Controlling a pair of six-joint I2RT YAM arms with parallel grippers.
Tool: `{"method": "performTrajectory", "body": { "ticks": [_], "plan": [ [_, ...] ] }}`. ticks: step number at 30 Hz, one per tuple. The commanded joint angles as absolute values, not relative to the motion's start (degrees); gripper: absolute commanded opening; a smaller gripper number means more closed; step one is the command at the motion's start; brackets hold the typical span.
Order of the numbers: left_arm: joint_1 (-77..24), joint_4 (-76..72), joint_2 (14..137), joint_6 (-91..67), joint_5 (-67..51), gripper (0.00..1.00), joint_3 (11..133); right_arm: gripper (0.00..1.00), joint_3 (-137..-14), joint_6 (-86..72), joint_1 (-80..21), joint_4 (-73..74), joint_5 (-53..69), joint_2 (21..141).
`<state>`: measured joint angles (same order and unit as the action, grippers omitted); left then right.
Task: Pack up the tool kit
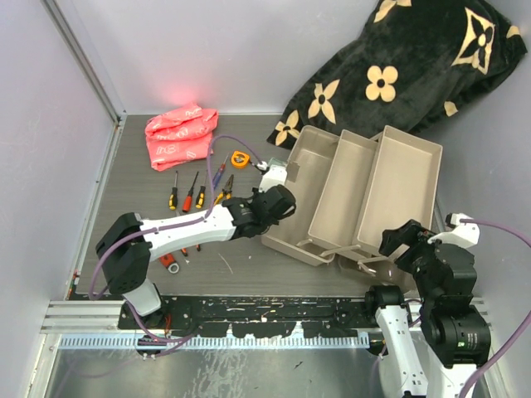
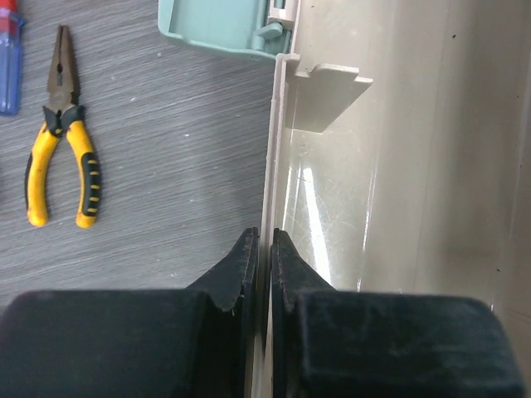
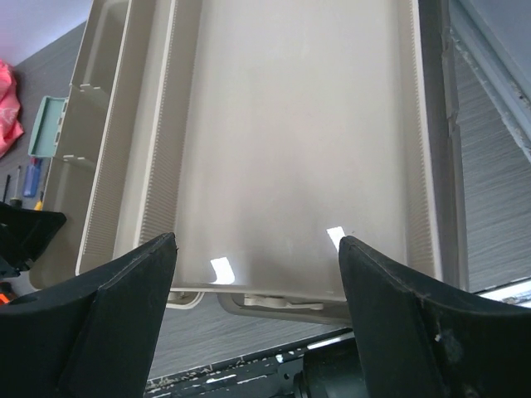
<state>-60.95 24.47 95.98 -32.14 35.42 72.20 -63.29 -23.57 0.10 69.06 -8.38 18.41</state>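
The beige toolbox stands open on the table, its trays fanned out to the right and bare inside. My left gripper is shut on the thin left wall of the toolbox, one finger on each side. My right gripper hangs open above the near end of the rightmost tray, holding nothing. Left of the box lie yellow-handled pliers, four screwdrivers and an orange tape measure. A red wrench peeks out beneath the left arm.
A pink bag lies at the back left. The black flower-patterned blanket is bunched at the back right, behind the toolbox. Grey walls close in both sides. A pale green plastic piece sits by the box's far left corner.
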Motion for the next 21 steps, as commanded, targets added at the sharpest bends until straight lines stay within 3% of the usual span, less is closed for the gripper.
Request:
{"method": "performTrajectory", "body": {
  "ticks": [1,9,11,13,14,18,21],
  "plan": [
    [-56.7,27.3,90.6,-34.2,37.8,0.00,69.9,0.84,-62.0,-24.2,-0.1,62.5,-4.7,20.4],
    [-54.5,25.2,88.4,-35.4,32.5,0.02,66.6,0.84,-63.6,-21.7,-0.1,56.4,-0.9,28.8],
    [-54.3,24.0,88.2,-34.3,31.4,0.14,66.4,0.85,-64.7,-21.1,-0.1,55.0,-1.3,30.5],
    [-54.3,22.8,88.0,-32.6,30.5,0.38,66.5,0.85,-65.2,-20.6,-0.1,53.8,-1.1,31.8],
    [-54.3,22.0,88.0,-31.6,30.1,0.44,66.7,0.86,-65.4,-20.4,-0.1,53.3,-0.8,32.5],
    [-54.1,20.6,87.6,-28.6,30.8,0.62,67.5,0.86,-64.8,-20.1,-0.1,51.0,0.6,35.4],
    [-53.5,20.1,86.9,-26.8,31.7,0.65,68.3,0.86,-64.7,-19.6,-0.1,49.4,1.3,37.7]
  ]
}}
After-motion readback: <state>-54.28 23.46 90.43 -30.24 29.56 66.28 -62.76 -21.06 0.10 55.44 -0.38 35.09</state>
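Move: The left hand already has the tool box's left rim between its shut fingers. From that hand, the box's mint latch is about 6 cm ahead and 2 cm left; the yellow pliers, towards which the rim goes, lie some 13 cm left, 2 cm ahead and 8 cm lower. The open right hand has the wide tray's middle about 10 cm ahead, 4 cm right and 15 cm below, with the narrow middle tray roughly 8 cm left and 12 cm ahead. Still pinching the left rim, the left hand drags the tool box roughly 3 cm to the left towards the pliers, sinking slightly, then opens to about two-thirds and lets go, fingers now spread either side of the rim. Meanwhile the right hand, wide open, travels some 8 cm forward and a little left at nearly level height, in over the wide tray. ##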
